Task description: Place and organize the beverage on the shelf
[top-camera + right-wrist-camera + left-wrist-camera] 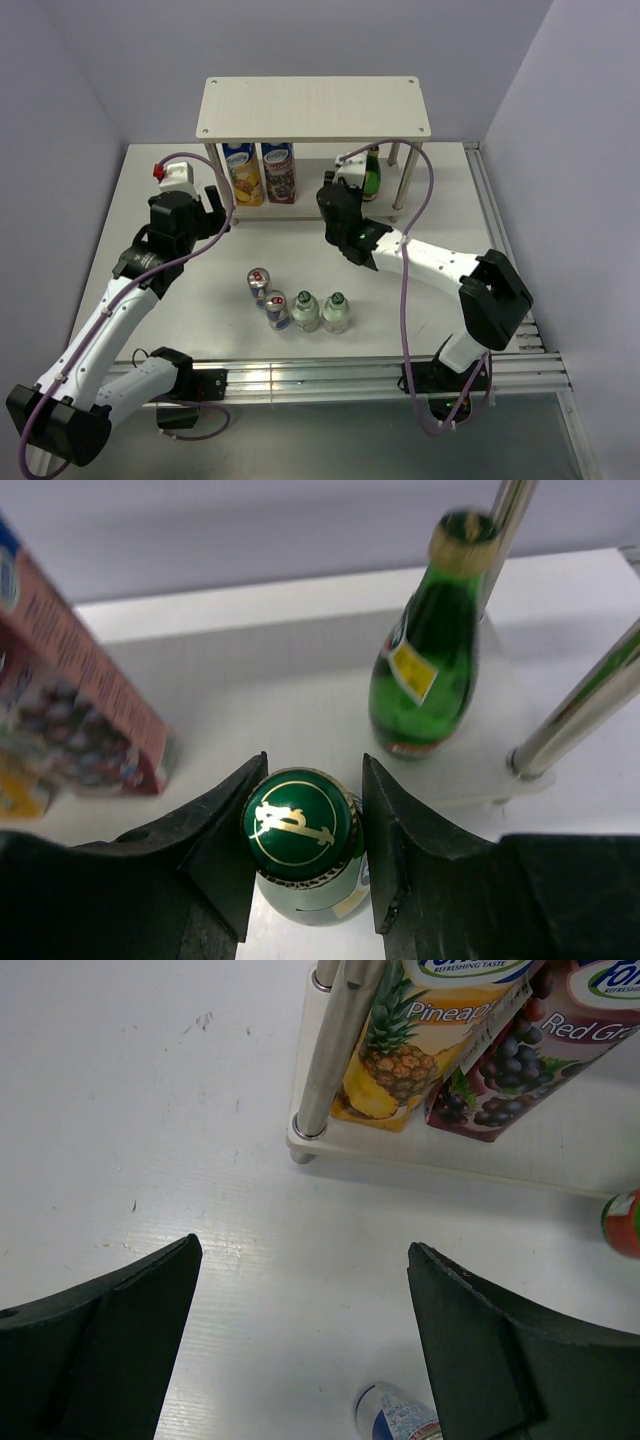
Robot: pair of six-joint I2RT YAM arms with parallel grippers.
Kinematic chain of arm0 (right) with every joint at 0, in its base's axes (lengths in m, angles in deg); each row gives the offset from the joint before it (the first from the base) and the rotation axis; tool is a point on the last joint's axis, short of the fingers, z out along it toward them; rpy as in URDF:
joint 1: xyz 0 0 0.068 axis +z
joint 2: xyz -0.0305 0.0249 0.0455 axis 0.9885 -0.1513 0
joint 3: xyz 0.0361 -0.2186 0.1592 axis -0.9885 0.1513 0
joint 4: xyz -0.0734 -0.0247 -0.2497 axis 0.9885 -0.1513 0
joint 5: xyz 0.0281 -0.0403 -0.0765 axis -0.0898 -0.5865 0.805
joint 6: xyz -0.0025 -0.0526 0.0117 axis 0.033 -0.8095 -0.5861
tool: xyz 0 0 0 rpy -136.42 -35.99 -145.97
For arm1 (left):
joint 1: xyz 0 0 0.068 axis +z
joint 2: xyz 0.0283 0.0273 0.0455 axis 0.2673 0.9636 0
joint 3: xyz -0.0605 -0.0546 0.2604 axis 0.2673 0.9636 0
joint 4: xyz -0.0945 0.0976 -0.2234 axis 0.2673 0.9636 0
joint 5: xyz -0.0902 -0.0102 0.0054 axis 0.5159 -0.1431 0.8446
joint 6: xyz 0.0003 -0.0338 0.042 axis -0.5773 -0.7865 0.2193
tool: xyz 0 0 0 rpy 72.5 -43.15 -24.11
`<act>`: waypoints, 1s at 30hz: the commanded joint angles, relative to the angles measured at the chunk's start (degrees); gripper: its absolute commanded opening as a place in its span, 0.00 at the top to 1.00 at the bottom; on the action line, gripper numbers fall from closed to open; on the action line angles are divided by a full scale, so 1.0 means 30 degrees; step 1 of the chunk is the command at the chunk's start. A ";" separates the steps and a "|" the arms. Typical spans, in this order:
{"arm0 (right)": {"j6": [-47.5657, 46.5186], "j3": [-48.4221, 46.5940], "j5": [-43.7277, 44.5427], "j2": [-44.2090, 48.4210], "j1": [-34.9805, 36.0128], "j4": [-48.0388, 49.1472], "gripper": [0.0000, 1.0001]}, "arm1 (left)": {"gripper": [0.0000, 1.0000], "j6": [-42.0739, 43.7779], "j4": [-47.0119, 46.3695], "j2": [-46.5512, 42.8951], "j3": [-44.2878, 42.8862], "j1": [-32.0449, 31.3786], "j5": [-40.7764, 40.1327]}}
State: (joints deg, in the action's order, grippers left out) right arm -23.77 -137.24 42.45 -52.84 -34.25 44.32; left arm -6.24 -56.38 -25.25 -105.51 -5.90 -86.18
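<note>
My right gripper is shut on the neck of a clear bottle, just under its green cap, at the front of the shelf's lower board. In the top view this gripper hides that bottle. A green bottle with a yellow label stands on the lower board by the right leg; it also shows in the top view. Two blue-and-silver cans and two clear bottles stand on the table. My left gripper is open and empty above the table, with a can below it.
The shelf's top board is bare. A pineapple juice carton and a red grape carton stand on the left of the lower board. Metal legs stand at the board's corners. Walls enclose the table on three sides.
</note>
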 commanded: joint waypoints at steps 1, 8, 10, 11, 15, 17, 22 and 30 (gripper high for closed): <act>-0.0711 -0.2287 -0.0248 0.0066 -0.0739 0.2904 1.00 | 0.09 0.0317 -0.0568 0.0108 -0.0070 0.0076 0.0254; -0.1005 -0.3548 -0.0660 -0.1777 -0.2088 0.3811 1.00 | 0.09 0.0347 -0.0539 0.0167 -0.0071 0.0076 0.0341; -0.0919 -0.3753 -0.0777 -0.2218 -0.2439 0.4164 1.00 | 0.09 0.0346 -0.0568 0.0225 -0.0042 0.0076 0.0371; -0.0918 -0.3928 -0.0806 -0.2685 -0.2556 0.4425 1.00 | 0.09 0.0346 -0.0568 0.0226 -0.0070 0.0076 0.0400; -0.1093 -0.4427 -0.0720 -0.3830 -0.2850 0.4954 1.00 | 0.09 0.0346 -0.0568 0.0284 -0.0041 0.0076 0.0400; -0.1240 -0.4719 -0.0719 -0.4386 -0.3026 0.5276 1.00 | 0.10 0.0317 -0.0568 0.0343 -0.0071 0.0076 0.0545; -0.1502 -0.5101 -0.0310 -0.5149 -0.3231 0.5949 1.00 | 0.11 0.0288 -0.0422 0.0665 -0.0159 0.0076 0.0635; -0.1914 -0.5746 0.0541 -0.6087 -0.3290 0.5865 1.00 | 0.07 0.0288 -0.0392 0.0577 -0.0159 0.0076 0.0546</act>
State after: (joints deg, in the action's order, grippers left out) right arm -27.92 -150.66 42.54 -69.95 -43.06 58.13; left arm -6.24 -56.23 -23.22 -105.51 -5.90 -85.10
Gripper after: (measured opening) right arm 0.457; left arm 0.930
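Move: The right hand already holds a green bottle by its upper part, in front of the shelf. The free spot for it on the lower board is about 10 cm ahead, 1 cm right and roughly 10 below. The first green bottle stands some 9 ahead and 7 right, the grape juice carton about 10 ahead and 15 left. From the idle left hand the spot is roughly 17 ahead, 29 right and 12 below. The right hand carries the gripped bottle about 10 cm forward under the top board, beside the first green bottle. ##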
